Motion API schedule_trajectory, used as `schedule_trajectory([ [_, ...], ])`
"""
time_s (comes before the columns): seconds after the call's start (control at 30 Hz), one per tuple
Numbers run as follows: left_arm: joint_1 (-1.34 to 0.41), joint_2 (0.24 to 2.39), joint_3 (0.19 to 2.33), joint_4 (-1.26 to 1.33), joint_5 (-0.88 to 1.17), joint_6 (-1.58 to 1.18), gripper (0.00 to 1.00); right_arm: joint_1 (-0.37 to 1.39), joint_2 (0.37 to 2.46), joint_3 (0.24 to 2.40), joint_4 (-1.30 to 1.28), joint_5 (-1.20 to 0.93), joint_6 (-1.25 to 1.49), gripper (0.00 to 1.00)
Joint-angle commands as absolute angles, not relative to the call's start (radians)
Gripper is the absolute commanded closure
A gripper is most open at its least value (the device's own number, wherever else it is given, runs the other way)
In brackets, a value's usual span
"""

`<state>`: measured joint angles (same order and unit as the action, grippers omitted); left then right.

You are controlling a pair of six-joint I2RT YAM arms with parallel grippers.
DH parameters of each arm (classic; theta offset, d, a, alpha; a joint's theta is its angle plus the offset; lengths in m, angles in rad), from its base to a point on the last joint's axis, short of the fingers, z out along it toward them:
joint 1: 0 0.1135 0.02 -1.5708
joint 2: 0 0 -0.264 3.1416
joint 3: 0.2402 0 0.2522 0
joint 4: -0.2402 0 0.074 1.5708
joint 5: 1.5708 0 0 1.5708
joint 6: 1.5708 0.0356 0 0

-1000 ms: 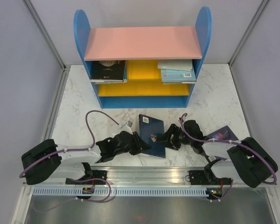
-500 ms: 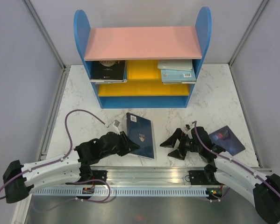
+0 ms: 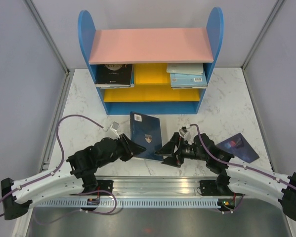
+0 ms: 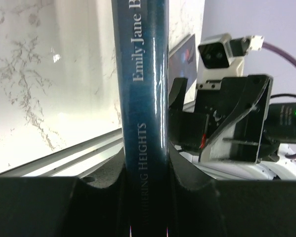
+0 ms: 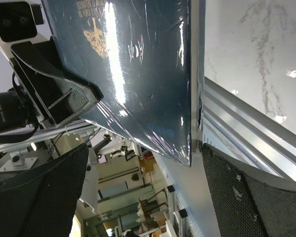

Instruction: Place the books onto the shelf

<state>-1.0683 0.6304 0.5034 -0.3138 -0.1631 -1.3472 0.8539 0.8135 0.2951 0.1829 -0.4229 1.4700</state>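
Observation:
A navy book (image 3: 146,134) with a gold emblem is held off the table, and my left gripper (image 3: 131,148) is shut on its spine edge. In the left wrist view the spine (image 4: 142,94) runs up between the two fingers (image 4: 187,170). My right gripper (image 3: 168,151) stands open just right of the book's lower corner; the cover (image 5: 138,69) fills the space ahead of its pads (image 5: 244,197) without touching them. The shelf (image 3: 150,45) stands at the back, with a black book (image 3: 114,74) and pale blue books (image 3: 187,75) on its upper yellow board. A dark book (image 3: 238,146) lies flat at the right.
The metal rail (image 3: 152,185) with the arm bases runs along the near edge. Grey walls close in both sides. The shelf's lower yellow board (image 3: 151,94) holds nothing that I can see. The left arm's purple cable (image 3: 78,118) loops over the marble table (image 3: 83,98).
The right gripper opened wider by the navy book, drew back, then came close to it again. The left gripper carried the book away from the rail, toward the shelf.

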Motion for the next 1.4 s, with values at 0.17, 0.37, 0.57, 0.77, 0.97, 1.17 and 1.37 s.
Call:
schedule_trajectory([
  [0.17,-1.069,0.532,0.607,-0.195,-0.225,-1.413,0.98,0.972,0.908,0.390,0.310,-0.281,1.505,0.03],
  [0.37,-1.069,0.459,0.611,-0.218,-0.255,-1.436,0.98,0.983,0.904,0.413,0.307,-0.238,1.515,0.04],
  [0.57,-1.069,0.423,0.586,-0.224,-0.256,-1.468,0.98,0.989,0.916,0.408,0.449,-0.195,1.581,0.10],
  [0.77,-1.069,0.426,0.598,-0.216,-0.270,-1.463,0.98,1.017,0.962,0.462,0.563,-0.161,1.605,0.29],
  [0.97,-1.069,0.411,0.606,-0.224,-0.288,-1.453,0.98,1.026,0.896,0.462,0.551,-0.141,1.637,0.52],
  [1.17,-1.069,0.403,0.603,-0.255,-0.287,-1.459,0.98,1.029,0.828,0.443,0.540,-0.126,1.646,0.73],
  [1.37,-1.069,0.423,0.621,-0.287,-0.272,-1.454,0.95,1.029,0.822,0.506,0.494,-0.141,1.600,1.00],
])
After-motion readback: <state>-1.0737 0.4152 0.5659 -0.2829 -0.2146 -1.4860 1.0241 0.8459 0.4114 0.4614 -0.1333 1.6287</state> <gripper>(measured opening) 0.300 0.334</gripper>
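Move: The dark blue book is already pinched by its spine in the left gripper, its middle about 4 cm right and 5 cm ahead of that hand, 1 cm lower. From the open right gripper its middle is some 9 cm left, 7 cm ahead and nearly level. The shelf's middle stands roughly 33 cm ahead, 6 cm right and 10 cm above the left hand; the photo book lies 38 cm right, 6 cm ahead and 15 cm below the right one. Keep the left gripper shut on the spine and raise the book about 10 cm, drifting slightly left and tilting the fingers up some 20 degrees towards level. Bring the right gripper left at first, then mostly up, about 11 cm in all, slipping its open fingers over the book's page edge near the near corner; tip them up towards level, close them to pinch that edge, and rise along with the left. ##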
